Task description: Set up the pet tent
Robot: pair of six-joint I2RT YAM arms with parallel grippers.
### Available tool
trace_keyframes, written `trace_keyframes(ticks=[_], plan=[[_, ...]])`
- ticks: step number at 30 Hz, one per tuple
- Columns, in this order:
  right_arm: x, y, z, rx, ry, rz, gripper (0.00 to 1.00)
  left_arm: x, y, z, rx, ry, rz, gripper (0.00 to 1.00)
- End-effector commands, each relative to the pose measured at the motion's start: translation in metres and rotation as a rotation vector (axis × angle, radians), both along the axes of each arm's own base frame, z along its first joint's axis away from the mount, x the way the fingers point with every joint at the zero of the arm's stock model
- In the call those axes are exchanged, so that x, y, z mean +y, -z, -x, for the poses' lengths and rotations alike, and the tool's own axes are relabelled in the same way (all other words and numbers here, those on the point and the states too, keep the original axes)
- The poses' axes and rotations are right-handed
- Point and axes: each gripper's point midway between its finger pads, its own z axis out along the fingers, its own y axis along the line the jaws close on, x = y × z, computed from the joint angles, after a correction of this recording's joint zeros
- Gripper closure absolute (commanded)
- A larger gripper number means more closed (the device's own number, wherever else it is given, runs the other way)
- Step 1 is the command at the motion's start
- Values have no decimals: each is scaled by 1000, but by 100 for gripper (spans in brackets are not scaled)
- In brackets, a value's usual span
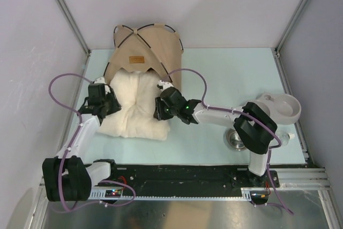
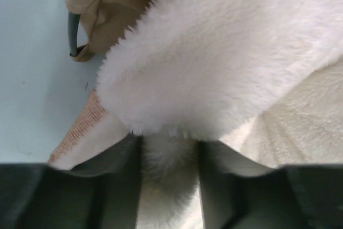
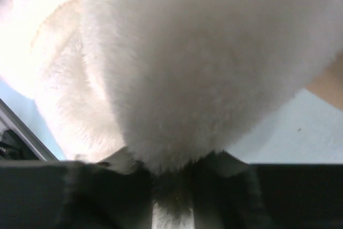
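The pet tent (image 1: 144, 44) lies at the back of the table, tan canvas with thin black poles and a small brown label. A fluffy cream pillow (image 1: 134, 105) lies in front of it, its far edge at the tent's doorway. My left gripper (image 1: 111, 100) is at the pillow's left edge, shut on a tuft of the pillow (image 2: 225, 63). Tan tent fabric (image 2: 115, 4) and a dark pole end (image 2: 73, 33) show beside it. My right gripper (image 1: 159, 105) is at the pillow's right edge, shut on the pillow (image 3: 203, 63), whose fluff fills the gap between the fingers.
A white round holder (image 1: 281, 108) and a small metal bowl (image 1: 234, 139) stand at the right, by the right arm's base. Metal frame posts (image 1: 67, 12) rise at the back corners. The black base rail (image 1: 182, 175) runs along the near edge.
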Motion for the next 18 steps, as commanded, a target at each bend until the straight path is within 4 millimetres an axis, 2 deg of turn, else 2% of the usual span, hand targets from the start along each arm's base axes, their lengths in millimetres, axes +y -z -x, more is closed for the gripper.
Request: trace_keyframes(ticks=[1,2,3,4,6,13,18], plan=[[39,-34,10,-69,-141,-105,82,-19,-22,-11,-79,52,100,69],[41,-39,10,-80,-146,-101,91,-23,-27,-13,-95,66,116,79],[41,-43,7,-91,-140,-95,95,-27,-32,-13,-111,82,127,86],[43,-50,4,-106,-137,-94,98,-31,-38,-15,-128,96,139,93],[47,-69,-4,-148,-126,-96,99,-38,-51,-17,-164,122,159,98],[63,-125,-30,-256,-99,-105,100,-69,-89,-32,-243,211,188,100],[73,-138,-42,-262,-92,-106,100,-86,-100,-45,-250,250,202,100]])
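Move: The cushion, its fluff already between both pairs of half-open fingers, has its middle about 7 cm to the right of the left hand and 2 cm ahead, and roughly 9 cm to the left of the right hand and 4 cm ahead, some 3 cm lower than both. The tent's middle is some 20 cm ahead of the left hand and 11 cm to its right, and about 22 cm ahead of the right hand and 5 cm to its left, a little higher than both. Shut both grippers on the fluff to pinch the cushion's left and right sides, then lift, gathering speed: left hand up about 7 cm, right hand nearly 9. Swing the hands inward towards each other, about 5 cm each, and ease both forward towards the tent, keeping the pinch and letting the fingers tip some 10 degrees towards level. ##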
